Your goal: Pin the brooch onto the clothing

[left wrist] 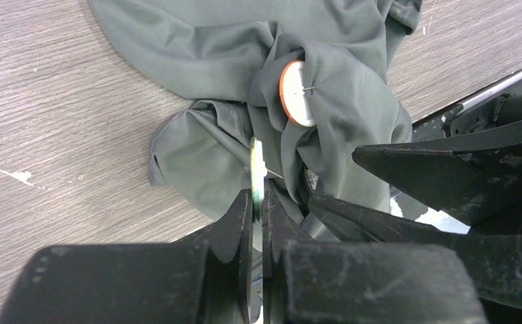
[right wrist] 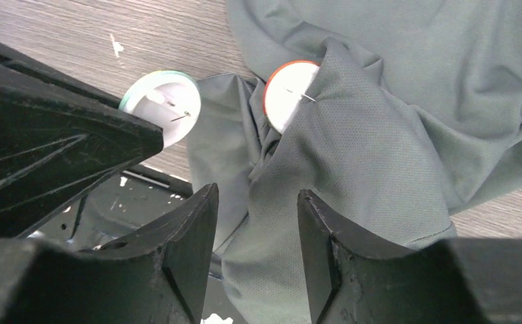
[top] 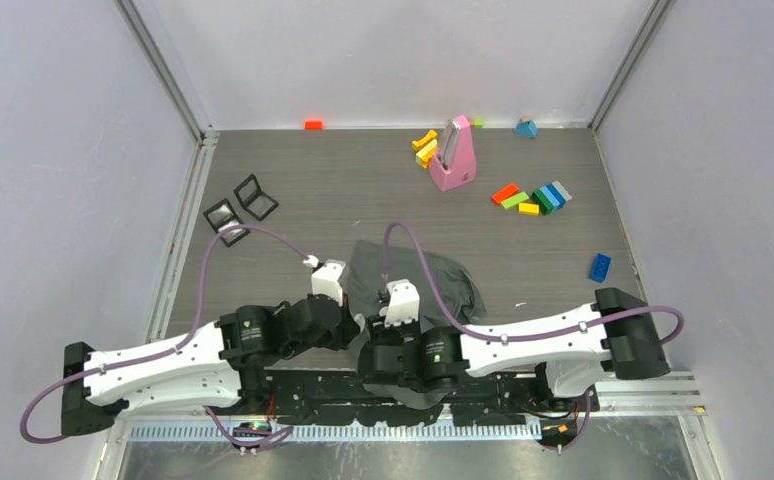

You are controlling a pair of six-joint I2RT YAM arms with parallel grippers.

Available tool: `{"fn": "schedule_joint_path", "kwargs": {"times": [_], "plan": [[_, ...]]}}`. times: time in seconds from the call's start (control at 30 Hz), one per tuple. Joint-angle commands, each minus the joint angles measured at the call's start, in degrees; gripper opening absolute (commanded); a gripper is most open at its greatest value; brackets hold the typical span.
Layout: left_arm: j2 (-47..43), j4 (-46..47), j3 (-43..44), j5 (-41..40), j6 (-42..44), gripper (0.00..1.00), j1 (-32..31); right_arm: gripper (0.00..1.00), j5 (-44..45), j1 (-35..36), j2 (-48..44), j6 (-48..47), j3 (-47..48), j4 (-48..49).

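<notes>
The clothing (top: 433,280) is a dark grey T-shirt bunched on the table just beyond both wrists. An orange-rimmed white brooch (left wrist: 297,93) (right wrist: 286,91) sits half tucked in a raised fold of the clothing (left wrist: 339,101), with its pin showing. My left gripper (left wrist: 259,199) is shut on a second, green-rimmed brooch (left wrist: 257,172), seen edge-on there and from its white back (right wrist: 162,108) in the right wrist view. My right gripper (right wrist: 257,223) is open, its fingers apart over a ridge of the clothing (right wrist: 353,148) that runs up between them. It lies close beside the left one.
A pink stand (top: 453,155), coloured bricks (top: 533,197) and a blue brick (top: 599,266) lie far right. Two black square frames (top: 240,208) sit at the left. The black base rail (left wrist: 467,108) runs right behind the shirt's near edge.
</notes>
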Motion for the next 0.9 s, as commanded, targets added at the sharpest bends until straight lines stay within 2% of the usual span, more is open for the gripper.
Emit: {"fn": "schedule_joint_path", "kwargs": {"times": [0.0,0.2,0.33,0.47,0.6,0.87], "plan": [[0.0,2.8,-0.9,1.5,0.8,0.00,0.8,0.50,6.7,0.5,3.5,6.4,4.8,-8.3],[1.7,5.8,-1.9,3.2,0.4,0.00,0.9,0.36,6.7,0.7,5.7,7.6,5.6,-10.5],[4.2,8.6,-1.6,5.2,0.7,0.00,0.9,0.17,6.9,0.8,5.2,7.7,5.2,-10.0],[8.7,9.9,-0.1,7.1,1.0,0.00,0.6,0.06,6.2,0.9,1.0,5.8,1.4,-4.6],[11.2,11.1,1.4,7.3,1.3,0.00,0.1,0.03,5.3,0.9,-4.1,3.9,-4.8,4.3],[14.9,13.2,3.3,7.6,1.3,0.00,-2.1,0.01,3.7,0.8,-6.1,1.2,-7.2,7.2]]}}
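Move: The right hand, open over the clothing, has the bare fold it will pinch about 2 cm to its right, level fore and aft, and 2 cm below. The brooch already pinned on lies some 5 cm ahead of that hand, 1 cm left and 2 cm down; the green-rimmed brooch is 2 cm ahead, 5 cm left and 2 cm up, held in the left fingers. From the left hand the same fold is about 7 cm right, 1 cm back and 5 cm below, the pinned brooch 6 cm right, 4 cm ahead, 5 cm down. The right hand sinks and shifts right about 2 cm each way with its fingers open, shuts them on the fold of clothing just short of the pinned brooch, then eases up about 1 cm with the fold pinched. The left hand keeps its shut grip on the green-rimmed brooch, pin out, and carries it down at first, then about 5 cm to the right and slightly back, dropping nearly 4 cm before a small rise at the end, so that the pin comes close beside the pinched fold. ##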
